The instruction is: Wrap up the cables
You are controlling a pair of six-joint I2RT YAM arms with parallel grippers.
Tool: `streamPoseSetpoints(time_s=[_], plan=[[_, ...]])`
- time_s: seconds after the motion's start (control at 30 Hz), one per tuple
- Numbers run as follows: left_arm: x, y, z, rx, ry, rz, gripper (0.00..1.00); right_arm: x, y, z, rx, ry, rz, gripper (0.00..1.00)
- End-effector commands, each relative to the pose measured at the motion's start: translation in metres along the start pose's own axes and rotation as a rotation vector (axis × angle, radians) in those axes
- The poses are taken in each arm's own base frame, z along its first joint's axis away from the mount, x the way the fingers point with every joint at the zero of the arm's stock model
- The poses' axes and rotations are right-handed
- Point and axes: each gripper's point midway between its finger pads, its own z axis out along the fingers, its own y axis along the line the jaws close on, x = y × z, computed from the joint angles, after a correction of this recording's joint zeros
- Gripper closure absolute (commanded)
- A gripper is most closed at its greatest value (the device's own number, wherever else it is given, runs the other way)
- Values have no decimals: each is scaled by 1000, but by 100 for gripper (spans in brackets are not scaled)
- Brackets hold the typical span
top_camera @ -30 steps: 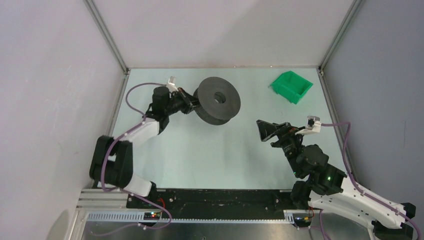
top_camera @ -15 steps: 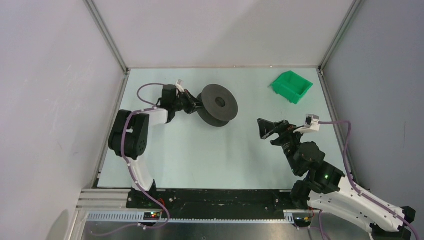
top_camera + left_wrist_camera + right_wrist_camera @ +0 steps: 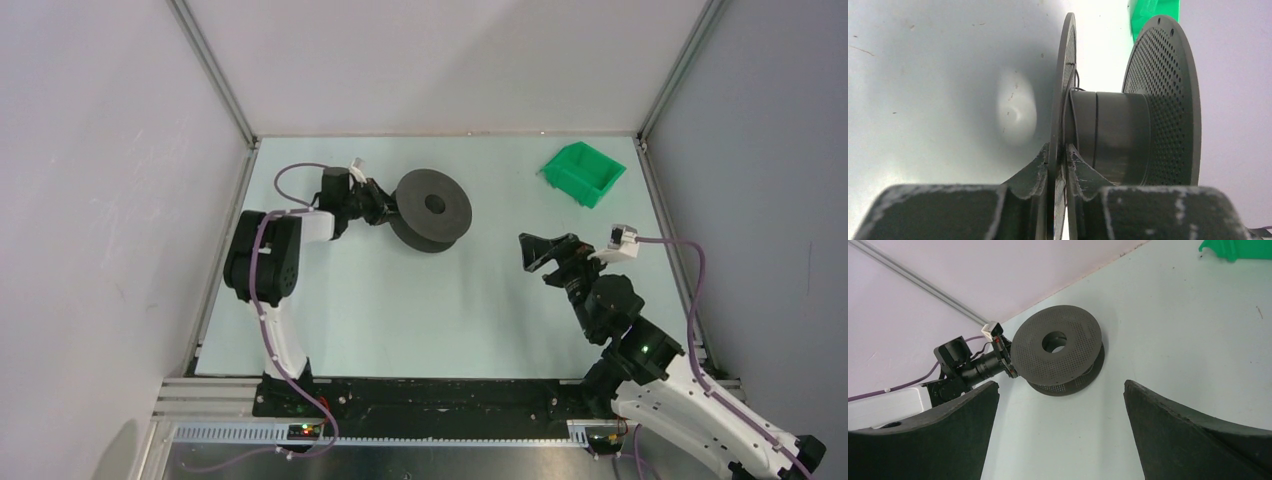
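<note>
The dark grey spool (image 3: 432,208) sits tilted at the back middle of the table. My left gripper (image 3: 385,212) is shut on the rim of its lower disc. In the left wrist view the fingers (image 3: 1034,167) pinch that disc (image 3: 1066,75) edge-on. The cable (image 3: 1072,107) is a thin dark strand looped round the hub (image 3: 1113,130), close against the held disc. My right gripper (image 3: 535,250) is open and empty, right of centre. In the right wrist view it (image 3: 1060,383) points at the spool (image 3: 1058,350) from well short of it.
A green bin (image 3: 584,172) stands at the back right, and also shows in the right wrist view (image 3: 1238,247). Metal frame posts and grey walls close in the table (image 3: 420,310) on the left, back and right.
The left arm has folded in and its elbow has swung toward the back. The spool has dropped lower and tilted flatter, still in the left gripper. The right gripper has edged slightly toward the back.
</note>
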Motion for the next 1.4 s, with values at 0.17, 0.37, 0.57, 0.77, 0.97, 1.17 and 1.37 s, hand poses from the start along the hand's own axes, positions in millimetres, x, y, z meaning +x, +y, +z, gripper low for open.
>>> streamPoseSetpoints(time_s=[0.17,0.37,0.57,0.77,0.97,1.17,1.37], plan=[[-21,0,-9,-28,-32,114,75,11,2,6,-26,43,14,1],[-20,7,-16,-69,-28,121,70,13,4,6,-37,58,12,1],[-20,11,-23,-99,-23,135,67,14,4,4,-43,66,18,1],[-23,13,-28,-106,-27,132,65,16,5,2,-50,77,25,1],[-25,17,-34,-117,-27,126,64,15,6,1,-56,77,35,1],[-26,28,-42,-148,-28,104,64,15,8,0,-66,80,38,1],[-24,35,-56,-187,-65,50,64,27,3,1,-48,123,26,1]])
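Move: The dark cable spool lies to the left hand's right, its middle about 7 cm right, 1 cm ahead and 3 cm higher; the two fingers still straddle the rim of its lower flange. The table top is roughly 5 cm below that hand, and the green bin some 41 cm right and 10 cm farther out. From the idle, open right hand the spool is about 20 cm ahead, 20 cm left and 16 cm below. Down and leftwards goes the left hand, sinking about 3.5 cm and easing slightly back with the spool's lower rim between its loosening fingers, then drawing on level to the left, some 6 cm left in all. The fingers part to about a third of their range and come off the flange, while the wrist rolls some 10 degrees, its left side rising. ##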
